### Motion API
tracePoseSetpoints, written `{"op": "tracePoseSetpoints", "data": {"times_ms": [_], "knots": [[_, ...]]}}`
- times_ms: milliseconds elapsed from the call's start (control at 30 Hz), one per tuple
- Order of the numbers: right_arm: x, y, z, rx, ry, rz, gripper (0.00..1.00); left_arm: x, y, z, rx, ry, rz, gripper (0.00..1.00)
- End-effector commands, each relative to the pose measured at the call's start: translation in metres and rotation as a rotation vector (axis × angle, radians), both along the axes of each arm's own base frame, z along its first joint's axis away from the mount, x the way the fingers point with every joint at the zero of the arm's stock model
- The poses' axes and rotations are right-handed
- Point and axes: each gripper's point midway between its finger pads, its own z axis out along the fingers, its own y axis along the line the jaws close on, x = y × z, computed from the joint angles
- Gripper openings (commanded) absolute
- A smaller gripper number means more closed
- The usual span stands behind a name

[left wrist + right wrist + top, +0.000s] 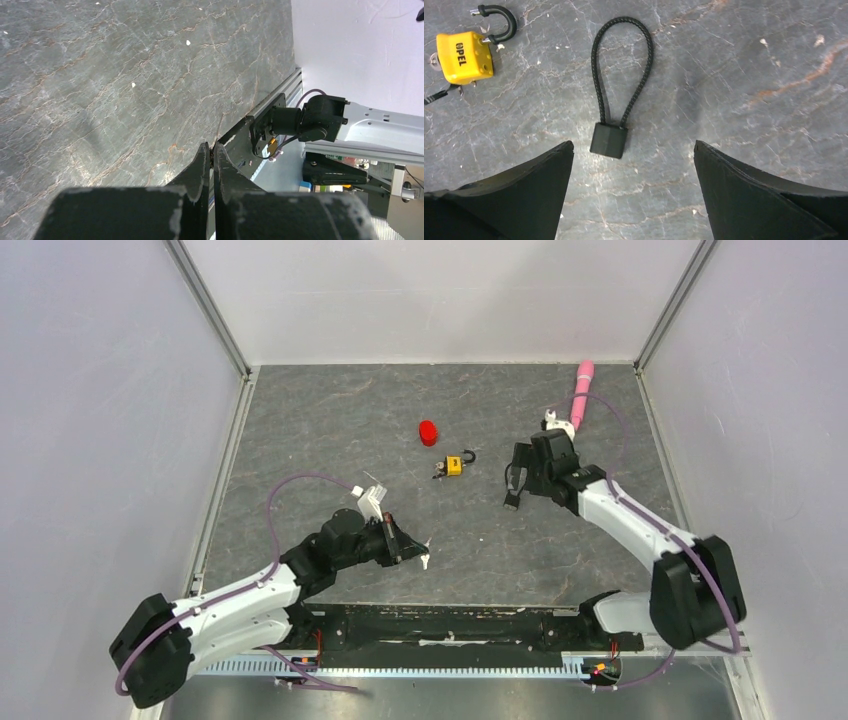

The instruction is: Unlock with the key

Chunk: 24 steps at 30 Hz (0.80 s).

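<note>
The small yellow padlock (454, 465) (463, 56) lies mid-table with its black shackle (499, 22) swung open. The key (440, 472) (432, 61) shows as a small silvery thing held in my left gripper's tips. My right gripper (522, 472) (631, 145) hovers open to the right of the padlock, with nothing between its fingers. A black cord loop with a block end (616, 100) lies on the table just ahead of its tips. My left gripper (425, 558) (211, 147) is shut, low over the near table, far from the padlock.
A red cap-like object (428, 432) sits behind the padlock. A pink stick (581, 390) lies at the back right by the wall. Metal rails edge the grey slate table (330, 420) on both sides, with white walls around.
</note>
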Motion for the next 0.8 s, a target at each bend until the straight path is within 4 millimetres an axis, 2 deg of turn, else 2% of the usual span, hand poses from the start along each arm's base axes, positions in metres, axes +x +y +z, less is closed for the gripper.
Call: {"op": "tracePoseSetpoints", "data": {"times_ms": [0,133,267,433,633,767], "knots": [[0.021,0.011,-0.004,0.009,0.044,0.006,0.89,0.007,-0.006,0.014,-0.021,-0.033,-0.004,0.02],[0.025,0.011,-0.027,0.007,0.12,-0.028,0.8,0.007,-0.007,0.013,-0.018,-0.03,-0.009,0.02],[0.029,0.016,-0.037,0.04,0.158,-0.034,0.71,0.007,-0.007,0.011,-0.011,-0.03,-0.015,0.02],[0.03,0.029,-0.043,0.076,0.184,0.016,0.68,0.008,-0.009,0.009,-0.006,-0.024,-0.022,0.02],[0.019,0.034,-0.063,0.1,0.253,0.033,0.66,0.009,-0.013,0.008,-0.016,-0.016,-0.031,0.02],[0.013,0.036,-0.074,0.112,0.293,0.021,0.61,0.009,-0.014,0.008,-0.019,-0.014,-0.033,0.02]]}}
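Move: The black tag's block lies about 10 cm below the right hand, some 4 cm to its left and 2 cm ahead, with its cord loop stretching forward. From the right hand, the yellow lock sits roughly 10 cm ahead and 16 cm left, and the red object about 17 cm ahead and 21 cm left, both on the table. From the left hand the block is some 18 cm ahead, 18 cm right and 12 cm below. Bring the right gripper down about 7 cm over the black block, easing left by some 3 cm as it sinks, and tip the fingers about 15 degrees more steeply downward. Narrow the wide-open fingers to roughly two thirds so that they straddle the block without closing on it. Let the shut left gripper sink some 2 cm. ##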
